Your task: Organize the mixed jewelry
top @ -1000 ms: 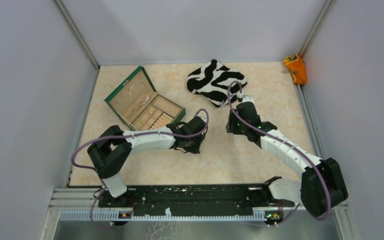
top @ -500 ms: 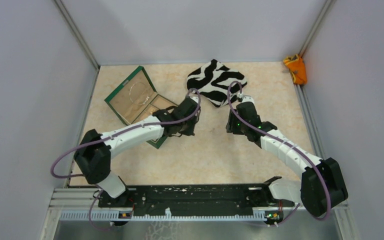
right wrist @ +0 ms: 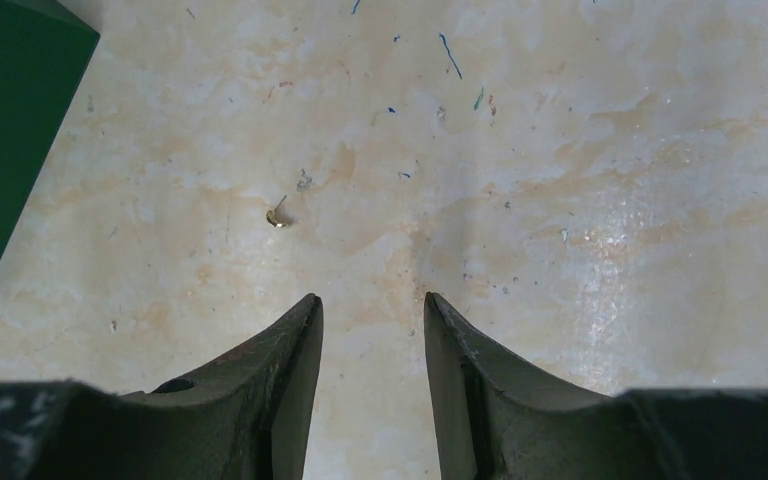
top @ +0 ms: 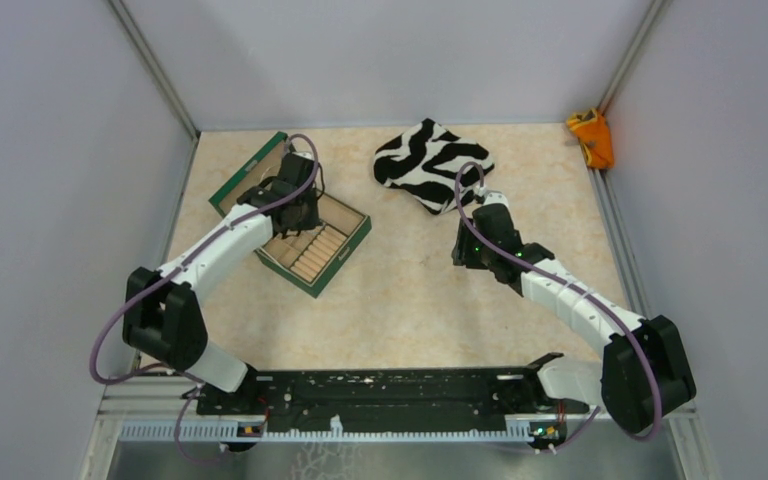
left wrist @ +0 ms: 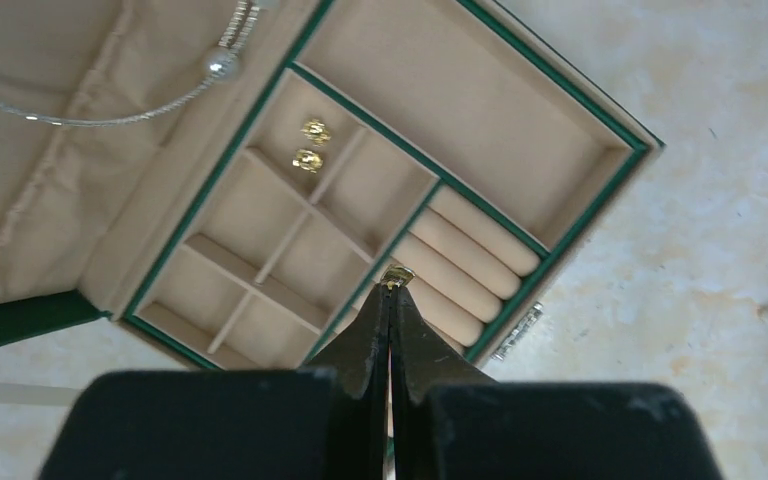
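My left gripper (left wrist: 391, 290) is shut on a tiny gold earring (left wrist: 396, 277) and holds it above the open green jewelry box (top: 345, 250), over the divider beside the ring rolls. Two gold earrings (left wrist: 310, 145) lie in a small tan compartment. A thin silvery hoop with a pearl (left wrist: 222, 65) lies on the lid lining. My right gripper (right wrist: 370, 305) is open and empty over bare table. A small gold stud (right wrist: 277, 218) lies on the table just ahead and left of it. In the top view the left gripper (top: 295, 200) is over the box and the right gripper (top: 468, 250) is mid-table.
A zebra-striped cloth (top: 430, 163) lies at the back centre. An orange object (top: 591, 137) sits in the back right corner. Grey walls close in the table on three sides. The box's green corner (right wrist: 5, 120) shows at the left of the right wrist view.
My left arm has swung left and back from mid-table to over the jewelry box, with the jaws shut. The right arm has not moved.
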{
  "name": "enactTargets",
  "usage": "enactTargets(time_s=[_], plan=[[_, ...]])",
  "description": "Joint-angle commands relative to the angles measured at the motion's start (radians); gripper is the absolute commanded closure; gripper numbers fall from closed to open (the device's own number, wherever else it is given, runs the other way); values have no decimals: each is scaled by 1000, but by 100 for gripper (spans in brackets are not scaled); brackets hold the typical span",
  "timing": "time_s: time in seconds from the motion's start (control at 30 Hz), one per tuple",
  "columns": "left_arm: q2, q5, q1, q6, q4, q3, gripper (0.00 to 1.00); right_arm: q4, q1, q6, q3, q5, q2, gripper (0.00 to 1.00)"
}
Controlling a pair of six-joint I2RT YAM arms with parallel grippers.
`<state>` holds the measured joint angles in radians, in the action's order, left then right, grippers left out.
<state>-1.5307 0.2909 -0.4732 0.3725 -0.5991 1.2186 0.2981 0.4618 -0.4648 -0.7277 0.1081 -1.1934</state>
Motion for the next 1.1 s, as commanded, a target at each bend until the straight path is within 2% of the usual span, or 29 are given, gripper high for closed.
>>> enactTargets(time_s=[0.0, 0.23, 0.63, 0.67, 0.77, 0.87, 1.07], plan=[[-12, 28, 58, -27, -8, -8, 100, -48, -3, -1, -48, -2, -5, 58], [-63, -3, 112, -37, 29, -42, 100, -40, -4, 3, -51, 5, 0, 58], [-82, -14, 116, -21, 68, -115, 100, -42, -3, 7, -56, -2, -5, 58], [-79, -16, 115, -17, 71, -118, 99, -41, -3, 8, -56, 0, -3, 58], [-62, -6, 116, -7, 74, -125, 82, -42, -3, 8, -53, 1, -3, 58], [-37, -6, 114, -8, 69, -120, 77, -43, -3, 5, -47, 2, -2, 58], [64, -94, 78, -14, 61, -80, 76, -50, -3, -1, -39, 5, -1, 58]])
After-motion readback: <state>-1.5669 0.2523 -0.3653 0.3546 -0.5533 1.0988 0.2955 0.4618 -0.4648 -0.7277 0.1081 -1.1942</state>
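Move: Holding a gold earring, the left hand is bound for the middle compartment beside the ring rolls, about 5 cm to its left and 8 cm below. The ring rolls lie some 3 cm back and almost under the hand; the two gold earrings lie about 4 cm ahead and 4 cm left; the long compartment is roughly 5 cm ahead and 4 cm right. From the idle right hand, that middle compartment is about 7 cm ahead, 38 cm left and slightly below. Sliding left about 4.5 cm off the ring rolls, the left hand then sinks some 6 cm into the middle compartment, easing back slightly as the wrist tips a little further down. Low over the compartment floor the fingers open about a quarter and let go of the gold earring, and the hand starts back up by about 1 cm. ##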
